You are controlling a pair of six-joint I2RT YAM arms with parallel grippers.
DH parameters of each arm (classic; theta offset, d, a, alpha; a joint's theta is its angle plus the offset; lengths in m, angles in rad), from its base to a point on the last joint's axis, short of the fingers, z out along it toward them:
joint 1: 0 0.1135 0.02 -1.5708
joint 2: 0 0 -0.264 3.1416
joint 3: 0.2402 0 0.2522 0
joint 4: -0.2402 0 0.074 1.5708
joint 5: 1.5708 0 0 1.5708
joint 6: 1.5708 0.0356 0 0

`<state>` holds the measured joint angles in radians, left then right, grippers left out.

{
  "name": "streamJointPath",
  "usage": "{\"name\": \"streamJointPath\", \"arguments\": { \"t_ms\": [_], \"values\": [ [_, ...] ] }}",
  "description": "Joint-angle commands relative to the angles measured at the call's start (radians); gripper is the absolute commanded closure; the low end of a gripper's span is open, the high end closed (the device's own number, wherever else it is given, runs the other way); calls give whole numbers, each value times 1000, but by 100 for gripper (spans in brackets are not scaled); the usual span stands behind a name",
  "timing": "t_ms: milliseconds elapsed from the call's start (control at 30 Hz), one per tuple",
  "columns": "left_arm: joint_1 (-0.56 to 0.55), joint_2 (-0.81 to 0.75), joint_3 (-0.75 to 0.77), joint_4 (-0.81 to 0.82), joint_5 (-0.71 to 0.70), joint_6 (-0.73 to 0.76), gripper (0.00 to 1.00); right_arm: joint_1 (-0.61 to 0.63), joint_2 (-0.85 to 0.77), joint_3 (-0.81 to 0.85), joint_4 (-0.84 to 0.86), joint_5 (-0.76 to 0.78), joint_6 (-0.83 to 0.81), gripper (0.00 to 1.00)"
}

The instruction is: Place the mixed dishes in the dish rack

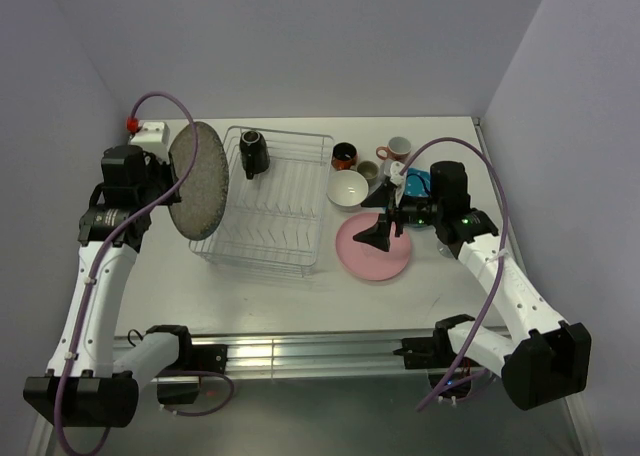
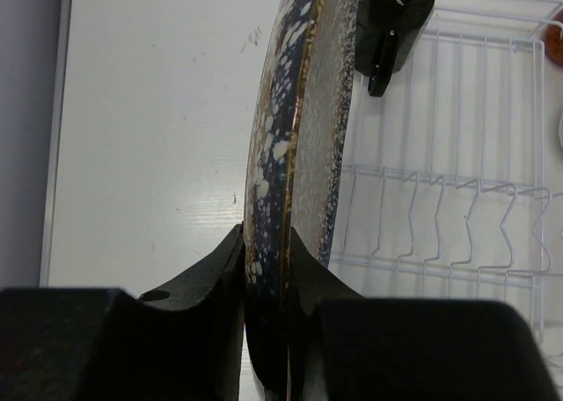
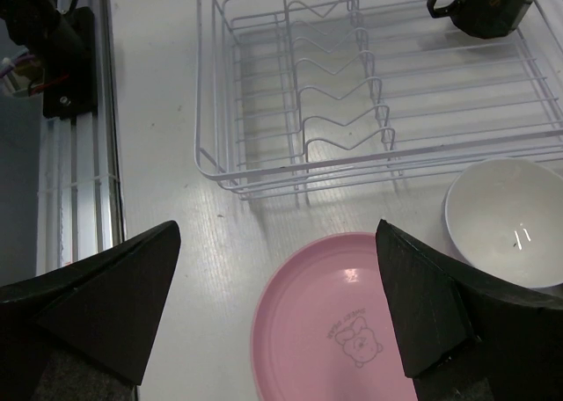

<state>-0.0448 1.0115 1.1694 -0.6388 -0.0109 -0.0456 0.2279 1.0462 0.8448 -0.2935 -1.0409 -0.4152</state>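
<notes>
My left gripper (image 1: 180, 189) (image 2: 266, 243) is shut on the rim of the grey speckled plate (image 1: 198, 181) (image 2: 308, 111). It holds the plate on edge, above the left end of the dish rack (image 1: 270, 211) (image 2: 457, 190) (image 3: 264, 185). A black mug (image 1: 253, 153) (image 2: 391, 32) (image 3: 488, 5) lies in the rack's far part. My right gripper (image 1: 385, 228) (image 3: 278, 243) hangs open over the pink plate (image 1: 373, 248) (image 3: 352, 331), which lies flat to the right of the rack. The white bowl (image 1: 347, 189) (image 3: 506, 221) stands just behind the pink plate.
Behind the bowl stand a dark-red mug (image 1: 344, 156), a grey-beige mug (image 1: 368, 172) and a white mug (image 1: 398, 150) with an orange handle. A pale blue piece (image 1: 416, 183) is half hidden by my right arm. The white block at the far left is part of my left gripper. A metal rail (image 1: 300, 351) runs along the near edge.
</notes>
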Motion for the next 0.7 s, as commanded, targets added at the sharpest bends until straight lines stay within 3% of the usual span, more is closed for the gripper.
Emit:
{"name": "streamJointPath", "arguments": {
  "t_ms": [0,667],
  "values": [
    [-1,-62,24,283,46,-25,100,-10,8,10,-1,-21,-13,0],
    [-13,-70,-158,369,72,-22,99,-10,12,11,-6,-15,-19,0]
  ]
}}
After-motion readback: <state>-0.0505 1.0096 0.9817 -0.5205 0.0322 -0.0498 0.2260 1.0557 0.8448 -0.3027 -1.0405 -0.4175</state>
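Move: The left-end slots of the dish rack, where the big speckled plate I already hold upright in my left hand is going, lie about 8 cm ahead of that hand, 6 cm to its right and some 23 cm below. The rack's middle is roughly 11 cm ahead and 17 cm right; the black mug in it is about 25 cm ahead and 12 cm right. From my right hand those slots are some 39 cm left and 14 cm ahead, about 18 cm lower. I lower my left hand almost straight down, about 6 cm, drifting only a centimetre to the right, to bring the upright plate's lower edge down towards the slots at the rack's left end. My fingers keep their pinch on the rim and tip down only some 5 degrees; the descent slows near the end. ##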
